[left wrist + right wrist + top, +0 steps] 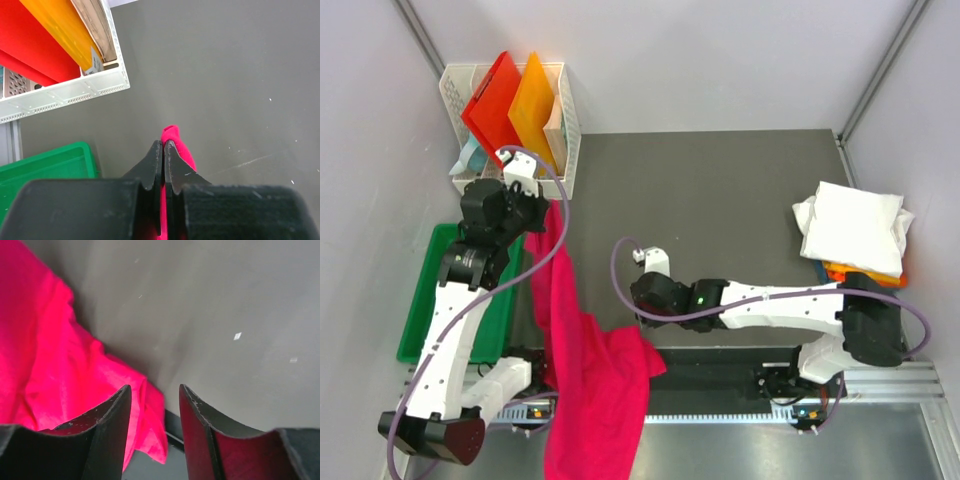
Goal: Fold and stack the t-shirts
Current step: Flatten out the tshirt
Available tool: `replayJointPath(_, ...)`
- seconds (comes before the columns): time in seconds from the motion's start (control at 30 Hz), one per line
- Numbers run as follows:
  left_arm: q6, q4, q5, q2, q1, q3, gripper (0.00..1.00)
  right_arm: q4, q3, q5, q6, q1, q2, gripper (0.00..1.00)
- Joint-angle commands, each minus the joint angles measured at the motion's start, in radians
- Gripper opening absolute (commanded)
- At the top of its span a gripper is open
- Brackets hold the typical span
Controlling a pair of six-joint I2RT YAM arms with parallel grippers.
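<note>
A magenta-pink t-shirt [588,360] hangs in a long unfolded drape from my left gripper [546,212] down over the table's near edge. In the left wrist view that gripper [164,142] is shut on the t-shirt [176,140], and a fold of cloth pokes out past the fingertips. My right gripper [642,316] hovers low by the shirt's right corner. In the right wrist view it [155,387] stands open, with the shirt's edge [60,365] showing beside its left finger and unclamped. At the far right a folded white t-shirt [855,228] lies on top of an orange one [865,272].
A white basket [570,120] at the back left holds stiff red [492,100] and orange [533,105] folders. It sits just behind my left gripper. A green bin [430,290] stands on the table's left side. The dark table mat [720,200] spreads between the arms.
</note>
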Motion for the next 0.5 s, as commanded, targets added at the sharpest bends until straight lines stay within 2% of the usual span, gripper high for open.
replayJointPath(0.0,-0.007,0.015,-0.008,-0.035,-0.003,-0.024,0.0,0.061,0.046,-0.014,0.037,0.075,0.071,0.44)
replayJointPath(0.47,-0.002,-0.008,-0.009,-0.055,-0.003,-0.047,0.0,0.116,0.049,-0.022,0.069,0.121,0.187,0.44)
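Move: The t-shirt's right-hand edge, the part nearest the open right fingers, lies roughly 9 cm below them, 4 cm back and 3 cm to their left. The sleeve tip hangs by the table's front edge, about 11 cm back, 4 cm right and 10 cm below that hand; the green bin is some 35 cm left, 2 cm ahead and 9 cm below. From the left hand, the right-hand edge is about 20 cm back, 14 cm right and 28 cm lower. The t-shirt's loose right-hand edge is approached by the right hand, which sinks about 5 cm while drawing back some 4 cm and edging left, slowing as it arrives with its fingers still open. The left hand keeps the t-shirt's upper end pinched high up and eases down a centimetre or two, slightly back. ##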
